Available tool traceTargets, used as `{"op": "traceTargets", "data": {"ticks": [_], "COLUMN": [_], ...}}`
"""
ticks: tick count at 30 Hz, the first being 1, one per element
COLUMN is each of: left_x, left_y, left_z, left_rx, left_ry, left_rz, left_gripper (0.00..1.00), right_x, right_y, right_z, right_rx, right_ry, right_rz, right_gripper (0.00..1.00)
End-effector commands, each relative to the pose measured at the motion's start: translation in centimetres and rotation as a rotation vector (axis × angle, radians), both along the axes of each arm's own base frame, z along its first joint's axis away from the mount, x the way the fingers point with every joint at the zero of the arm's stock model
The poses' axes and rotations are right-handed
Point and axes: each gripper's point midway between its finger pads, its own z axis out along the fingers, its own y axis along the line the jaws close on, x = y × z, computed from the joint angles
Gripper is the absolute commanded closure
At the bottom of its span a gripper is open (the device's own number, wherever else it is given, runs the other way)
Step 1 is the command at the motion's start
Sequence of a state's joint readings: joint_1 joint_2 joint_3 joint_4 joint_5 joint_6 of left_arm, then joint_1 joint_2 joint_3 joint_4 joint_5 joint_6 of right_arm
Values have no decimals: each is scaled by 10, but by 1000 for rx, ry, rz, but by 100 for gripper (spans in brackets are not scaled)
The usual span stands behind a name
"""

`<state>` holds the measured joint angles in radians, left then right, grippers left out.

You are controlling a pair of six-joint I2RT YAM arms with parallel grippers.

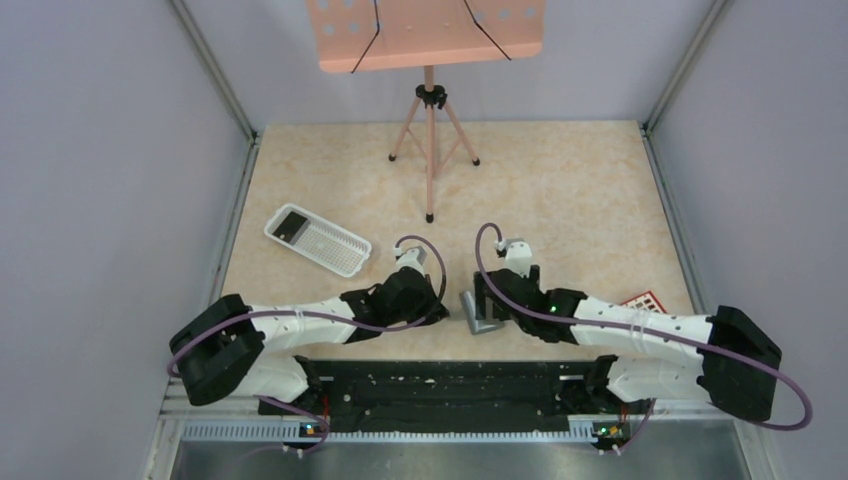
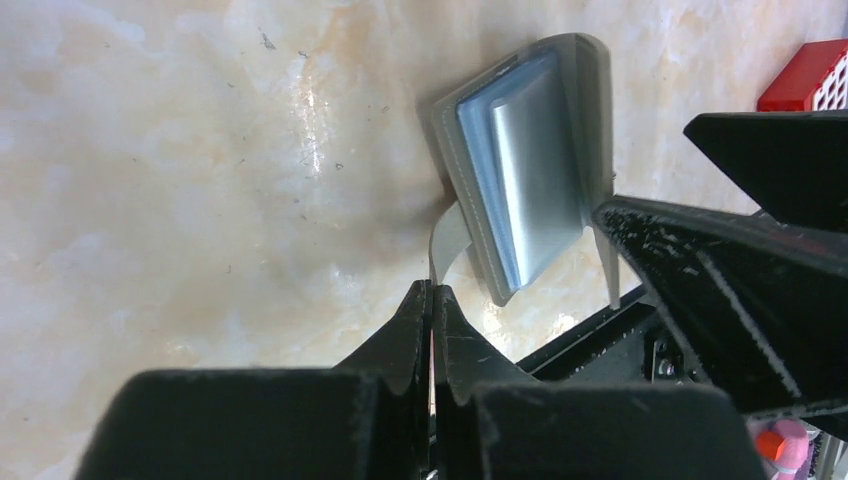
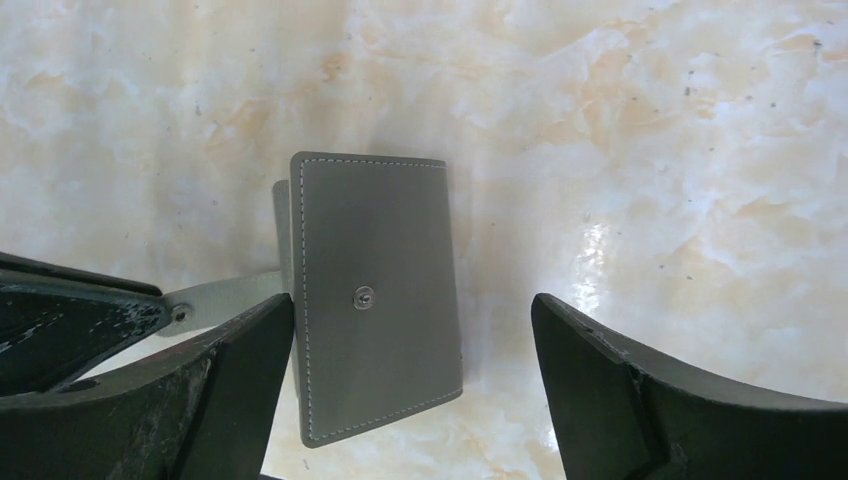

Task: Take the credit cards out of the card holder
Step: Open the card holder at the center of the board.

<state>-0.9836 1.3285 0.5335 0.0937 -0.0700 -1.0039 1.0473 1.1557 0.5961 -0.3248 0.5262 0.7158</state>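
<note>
The slate-grey card holder [image 1: 480,314] stands on edge on the table between my two grippers. Its half-open, bluish-grey inside [image 2: 525,170] shows in the left wrist view; I cannot tell whether cards sit in it. My left gripper [image 2: 432,288] is shut on the holder's thin grey strap [image 2: 448,240]. The right wrist view shows the outer cover [image 3: 375,300] with its snap stud. My right gripper [image 3: 412,300] is open and straddles that cover, the left finger [image 3: 235,370] close beside it. A red box with a white grid stands on the table to the right.
A white ribbed tray [image 1: 330,245] at the left holds a dark flat rectangle [image 1: 292,226]. A tripod stand [image 1: 430,130] with a peach plate [image 1: 430,30] stands at the back. Grey walls close in both sides, with the black base rail [image 1: 440,385] at the near edge.
</note>
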Motion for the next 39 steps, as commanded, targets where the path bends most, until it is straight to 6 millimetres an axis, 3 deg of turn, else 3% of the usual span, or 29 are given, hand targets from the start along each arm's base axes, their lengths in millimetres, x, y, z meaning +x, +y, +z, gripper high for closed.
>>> {"op": "traceTargets", "data": {"ticks": [1,10,17,23,26,33,39], "left_x": [4,7,7,8,8,5,5], "left_y": [4,15,22,28,27,15,6], "left_z": [11,7,6,9,13,22,31], "left_rx": [3,64,99,115,104,26,-32], "left_ry": [-42,-56,-60,-68,-71,-70,-79], "left_rz": [8,31,41,52,50,22,12], "left_gripper": [100,100,100,100,100,100,100], "right_x": [3,5,6,5,4,5,-9], "right_y": [-31,-71,-72,-68,-62,-20,24], "right_z": [-3,-8,-18,-25,-9,73,102], "right_rx": [-50,28,41,46,48,280,531], "right_ry": [-7,12,61,105,126,52,51], "right_rz": [-64,-184,-195,-176,-140,16,167], "right_gripper": [13,16,20,34,36,41,45]}}
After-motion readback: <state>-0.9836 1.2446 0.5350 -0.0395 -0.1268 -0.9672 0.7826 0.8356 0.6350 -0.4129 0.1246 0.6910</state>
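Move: The card holder, its flap already partly raised with the right hand's left finger at the free edge, lies about 3 cm left of the right hand, 1 cm back and 5 cm below. The music stand's nearest foot is some 18 cm left of this hand and 20 cm ahead. The left hand, already gripping the strap, has the holder about 8 cm to its right, level with it ahead, and 4 cm lower. Right finger pushes the flap some 7 cm right, then rises 10 cm, leftward; left hand draws strap left. ##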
